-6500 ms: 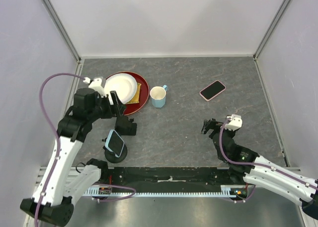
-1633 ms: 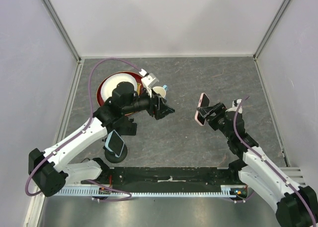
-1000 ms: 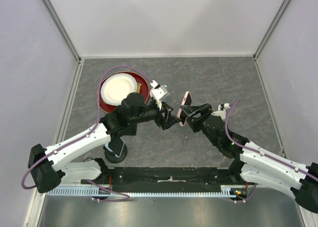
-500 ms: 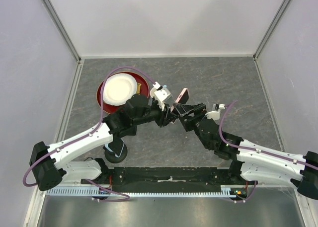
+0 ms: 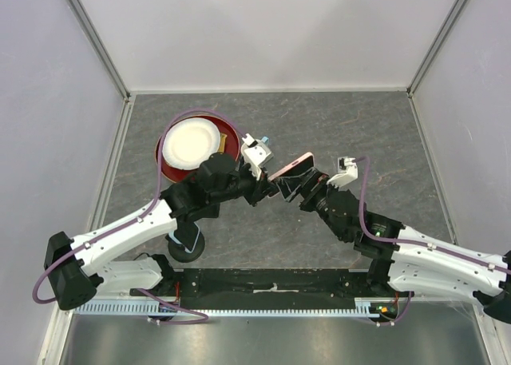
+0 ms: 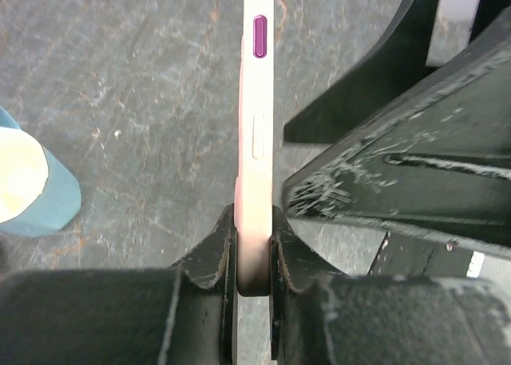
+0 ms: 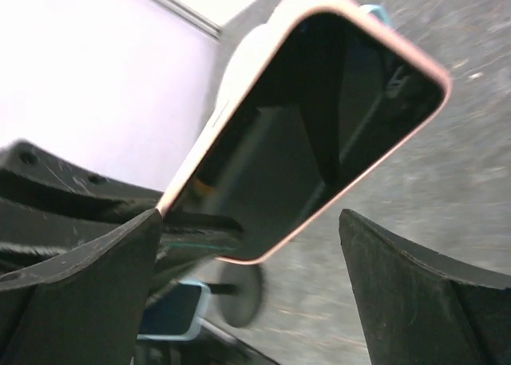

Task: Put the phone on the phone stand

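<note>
The pink phone [image 5: 291,167] hangs in the air over the middle of the table. My left gripper [image 5: 275,185] is shut on its lower end. In the left wrist view the phone [image 6: 257,101] stands edge-on, pinched between the two pads of the left gripper [image 6: 255,245]. My right gripper [image 5: 302,191] is open just beside it. In the right wrist view the phone's dark screen [image 7: 311,125] sits between the wide-spread fingers of the right gripper [image 7: 249,221]. A black round-based phone stand [image 5: 185,241] at the near left carries a light blue phone [image 7: 168,313].
A red plate [image 5: 164,161] with a white plate [image 5: 190,141] on it lies at the back left. A blue cup [image 6: 32,189] stands beside the plates, mostly hidden by my left wrist in the top view. Both forearms cross the near half of the table.
The right gripper carried the phone leftward to the left gripper. The left gripper has closed on it, the right jaws have opened, and the phone now lies flatter.
</note>
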`<action>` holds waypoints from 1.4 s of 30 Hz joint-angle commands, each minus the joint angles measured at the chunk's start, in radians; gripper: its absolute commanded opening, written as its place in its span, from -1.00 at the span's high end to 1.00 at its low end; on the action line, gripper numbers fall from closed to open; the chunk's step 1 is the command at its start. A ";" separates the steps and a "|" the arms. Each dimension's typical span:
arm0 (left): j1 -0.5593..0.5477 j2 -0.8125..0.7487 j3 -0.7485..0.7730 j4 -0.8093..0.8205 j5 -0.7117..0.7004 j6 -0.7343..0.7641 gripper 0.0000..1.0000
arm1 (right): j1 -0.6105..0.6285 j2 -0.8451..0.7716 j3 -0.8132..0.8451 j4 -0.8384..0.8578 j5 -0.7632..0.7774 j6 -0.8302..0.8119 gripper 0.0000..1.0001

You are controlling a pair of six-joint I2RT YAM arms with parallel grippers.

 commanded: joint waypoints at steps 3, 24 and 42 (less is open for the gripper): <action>-0.001 -0.012 0.101 -0.048 0.140 0.080 0.96 | -0.014 -0.195 0.055 -0.337 -0.127 -0.524 -0.96; 0.008 -0.050 0.147 -0.160 0.659 0.248 0.95 | -0.021 -0.534 0.028 -0.414 -0.506 -0.710 -0.96; 0.014 -0.079 0.169 -0.229 0.659 0.304 0.95 | -0.020 -0.483 0.030 -0.426 -0.390 -0.680 -0.96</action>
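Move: The black folding stand, where the pink phone in the left fingers could be set, lies about 25 cm left of the left hand, 3 cm ahead and some 22 cm below. From that hand the mug is roughly 20 cm ahead, 5 cm left; the round stand with the blue phone 30 cm left, 10 cm back; both about 20 cm lower. The pink phone's middle is about 4 cm ahead of the open right hand, level and neither left nor right. Keep the pink phone pinched in the left gripper and draw it back about 8 cm, lifting slightly later on, while swinging it clockwise some 25 degrees until it points to the right. Take the open right gripper back and to the right, off the phone's face, then ease forward a little at its free end, rolling its left side down and turning its fingers leftward. ##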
